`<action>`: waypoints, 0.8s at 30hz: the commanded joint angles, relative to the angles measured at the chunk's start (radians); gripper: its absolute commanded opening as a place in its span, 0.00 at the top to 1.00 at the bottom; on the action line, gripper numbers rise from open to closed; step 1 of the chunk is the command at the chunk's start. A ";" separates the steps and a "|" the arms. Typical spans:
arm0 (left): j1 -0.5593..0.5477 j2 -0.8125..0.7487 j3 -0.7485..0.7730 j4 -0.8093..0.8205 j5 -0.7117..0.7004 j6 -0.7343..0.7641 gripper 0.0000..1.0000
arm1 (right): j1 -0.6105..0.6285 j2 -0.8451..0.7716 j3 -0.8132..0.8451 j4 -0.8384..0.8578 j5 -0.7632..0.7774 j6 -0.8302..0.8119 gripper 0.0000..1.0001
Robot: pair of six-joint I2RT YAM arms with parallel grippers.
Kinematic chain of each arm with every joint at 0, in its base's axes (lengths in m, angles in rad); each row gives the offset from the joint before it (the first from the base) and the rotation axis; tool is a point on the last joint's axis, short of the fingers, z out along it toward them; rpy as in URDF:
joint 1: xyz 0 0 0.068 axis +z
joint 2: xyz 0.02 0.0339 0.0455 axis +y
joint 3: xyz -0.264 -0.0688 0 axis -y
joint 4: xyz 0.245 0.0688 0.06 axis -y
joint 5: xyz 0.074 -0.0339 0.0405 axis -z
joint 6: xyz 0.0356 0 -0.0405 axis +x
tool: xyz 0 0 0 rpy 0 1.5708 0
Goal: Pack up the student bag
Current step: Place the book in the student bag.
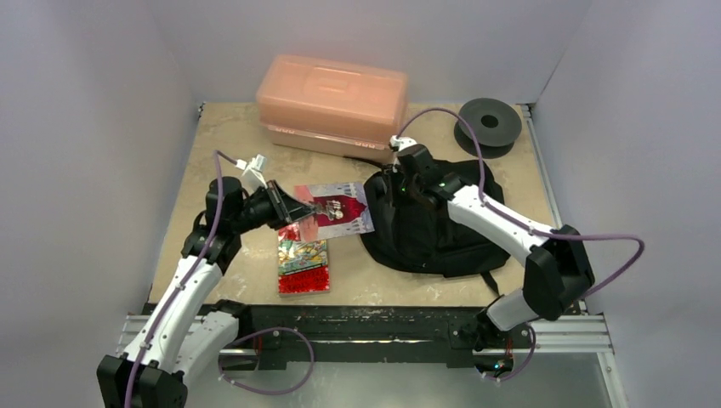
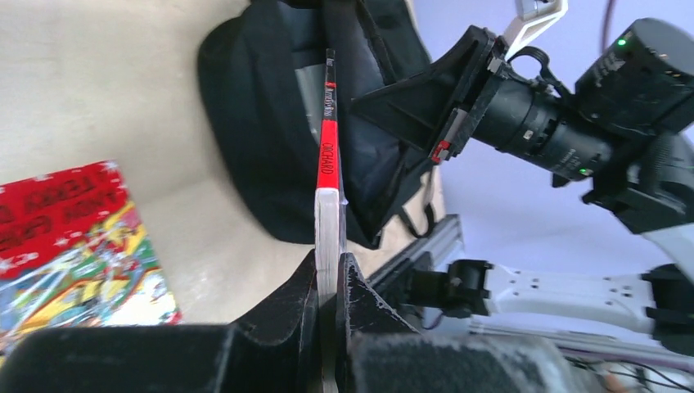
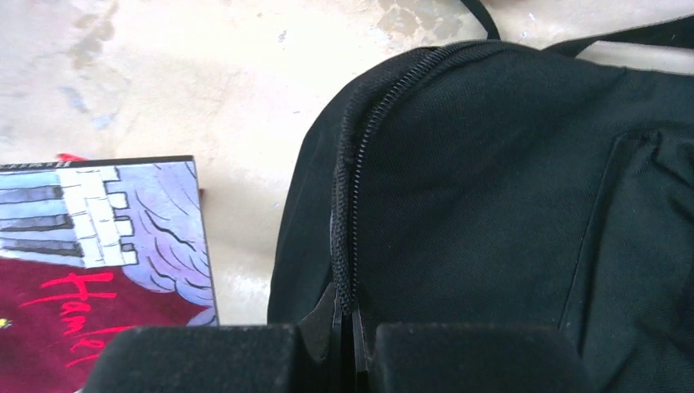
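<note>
The student bag (image 1: 417, 238), a soft black backpack, lies right of the table's middle. My right gripper (image 1: 406, 185) is at its upper left rim, shut on the zipped edge (image 3: 348, 205) of the bag (image 3: 491, 188); the jaws pinch the zip fabric at my right gripper (image 3: 350, 315). My left gripper (image 1: 298, 208) is shut on a red and lilac book (image 1: 338, 208), held above the table just left of the bag. In the left wrist view this book (image 2: 328, 155) stands edge-on between my left gripper's jaws (image 2: 330, 266), its far end at the bag (image 2: 262, 139).
A second, colourful red book (image 1: 303, 263) lies flat on the table below the held one. A translucent orange-pink box (image 1: 332, 102) stands at the back. A black spool (image 1: 489, 123) sits at the back right. White walls enclose the table.
</note>
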 commanded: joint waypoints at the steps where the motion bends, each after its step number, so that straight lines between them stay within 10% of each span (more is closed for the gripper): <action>1: 0.000 0.046 -0.051 0.334 0.162 -0.173 1.00 | -0.137 -0.189 -0.082 0.175 -0.359 0.030 1.00; 16: -0.324 0.645 0.096 0.808 0.010 -0.421 1.00 | -0.360 -0.362 -0.174 0.261 -0.712 0.177 1.00; 24: -0.515 1.001 0.437 0.685 -0.243 -0.519 1.00 | -0.362 -0.372 -0.191 0.264 -0.716 0.179 1.00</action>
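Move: The left hand holds the Hamlet book by its near end; the bag's mouth lies about 18 cm to its right, 4 cm ahead and 14 cm lower. The comic book on the table is about 6 cm back, 1 cm right and 21 cm below, while the pink case is roughly 24 cm ahead, 7 cm right and 13 cm below. The right hand already pinches the bag's zipper edge, with the mouth's middle about 6 cm back, 1 cm left and 6 cm below. Keeping its pinch on the zipper edge, the right hand first pulls it up some 9 cm and about 5 cm to the right, rolling its left side up by roughly 30 degrees, then holds the edge there. The left hand, fingers still shut on the book, starts slowly and then sweeps about 20 cm right, also forward and down some 7 cm each, tipping the fingers further down as it feeds the book far end first into the mouth beside the notebook already inside. ##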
